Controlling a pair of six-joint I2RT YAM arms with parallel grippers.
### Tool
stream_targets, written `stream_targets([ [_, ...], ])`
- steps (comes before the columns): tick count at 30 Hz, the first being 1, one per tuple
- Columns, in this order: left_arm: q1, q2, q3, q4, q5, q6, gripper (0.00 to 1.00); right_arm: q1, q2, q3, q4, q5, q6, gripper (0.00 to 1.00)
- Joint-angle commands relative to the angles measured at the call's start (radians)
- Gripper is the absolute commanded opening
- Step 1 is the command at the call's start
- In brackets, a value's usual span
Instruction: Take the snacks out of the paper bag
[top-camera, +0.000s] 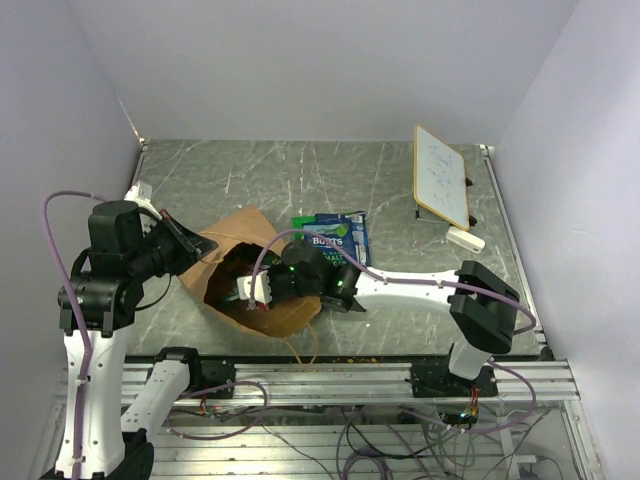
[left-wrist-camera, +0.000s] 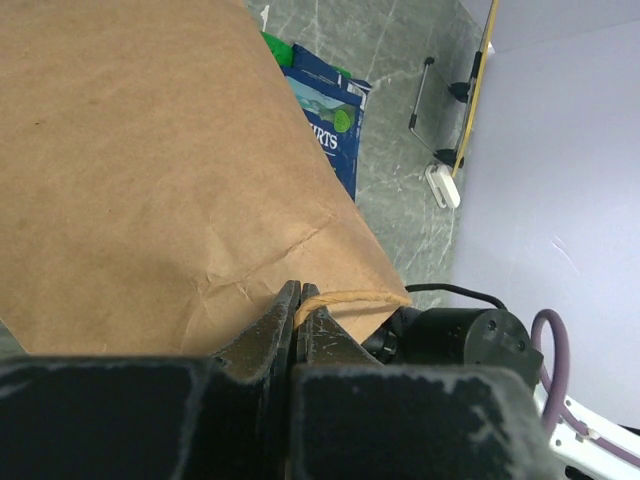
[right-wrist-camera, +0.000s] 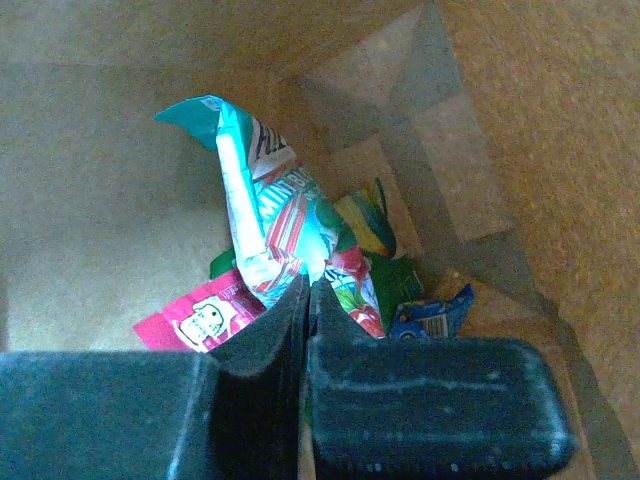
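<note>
The brown paper bag (top-camera: 243, 232) lies on its side with its mouth toward the arms. My left gripper (top-camera: 196, 244) is shut on the bag's thin looped handle (left-wrist-camera: 345, 296), and its jaws (left-wrist-camera: 298, 292) press together at the bag's rim (left-wrist-camera: 150, 150). My right gripper (top-camera: 256, 290) reaches into the bag's mouth. Inside, it (right-wrist-camera: 308, 285) is shut on the lower edge of a teal-and-white snack packet (right-wrist-camera: 262, 205), which stands up from the pile. A pink-red packet (right-wrist-camera: 197, 317), a yellow-green one (right-wrist-camera: 366, 225) and a blue one (right-wrist-camera: 432, 316) lie under it. Blue Burts packets (top-camera: 332, 237) rest on the table beside the bag.
A white framed board (top-camera: 441, 175) stands propped at the back right, with a small white block (top-camera: 465, 239) in front of it. The right arm's white forearm (top-camera: 410, 290) stretches across the table's near side. The grey marbled table (top-camera: 300, 170) ends at a metal rail in front.
</note>
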Motion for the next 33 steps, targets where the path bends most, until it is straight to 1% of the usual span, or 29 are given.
stream_targets([
  [1,-0.003,0.001,0.004,0.023,-0.03,-0.006,0.07,-0.001,-0.086,-0.041,0.02,-0.011,0.051,0.0],
  [5,-0.004,-0.001,-0.001,0.039,-0.038,-0.017,0.07,-0.002,-0.142,-0.076,0.006,0.006,0.046,0.0],
  [8,-0.004,-0.009,-0.008,0.048,-0.047,-0.028,0.07,-0.003,-0.167,-0.091,-0.014,-0.019,0.028,0.0],
  [11,-0.004,-0.02,-0.021,0.059,-0.048,-0.045,0.07,-0.002,-0.174,-0.128,-0.051,-0.049,-0.047,0.0],
  [15,-0.004,-0.035,-0.043,0.067,-0.039,-0.072,0.07,-0.002,-0.187,-0.193,-0.088,-0.094,-0.222,0.0],
  [18,-0.003,-0.049,-0.06,0.077,-0.027,-0.081,0.07,-0.003,-0.181,-0.202,-0.091,-0.13,-0.267,0.0],
  [19,-0.003,-0.05,-0.062,0.077,-0.022,-0.079,0.07,-0.003,-0.175,-0.198,-0.094,-0.144,-0.272,0.06],
  [22,-0.003,-0.047,-0.056,0.066,-0.015,-0.065,0.07,-0.002,-0.16,-0.209,-0.069,-0.161,-0.298,0.28],
  [24,-0.003,-0.044,-0.056,0.068,-0.004,-0.059,0.07,0.0,-0.149,-0.223,-0.026,-0.151,-0.311,0.36],
  [26,-0.004,-0.038,-0.06,0.072,0.014,-0.054,0.07,0.0,-0.137,-0.236,0.012,-0.141,-0.335,0.43],
  [28,-0.003,-0.033,-0.061,0.072,0.03,-0.05,0.07,-0.001,-0.124,-0.232,0.015,-0.154,-0.373,0.48],
  [33,-0.004,-0.032,-0.062,0.062,0.052,-0.048,0.07,0.011,-0.089,-0.198,0.027,-0.167,-0.397,0.57],
])
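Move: My empty, shut right fingers are inside the bag. The turquoise snack bag lies about 8 cm below them, 4 cm to their left and 2 cm back. The pink packet is 9 cm below them, level ahead and sideways; the green packet is also 9 cm below, 3 cm ahead and 1 cm right. From my left hand, which still pinches the bag's handle, the turquoise bag lies 25 cm below, 5 cm back and 3 cm right. I draw my shut right hand off to the right and back towards my base, first rising a little, then dipping about 5 cm deeper into the paper bag. Swinging the fingers some 15 degrees counter-clockwise, I open them to roughly half in front of the snacks. My left hand keeps hold of the handle, steadying the bag. ##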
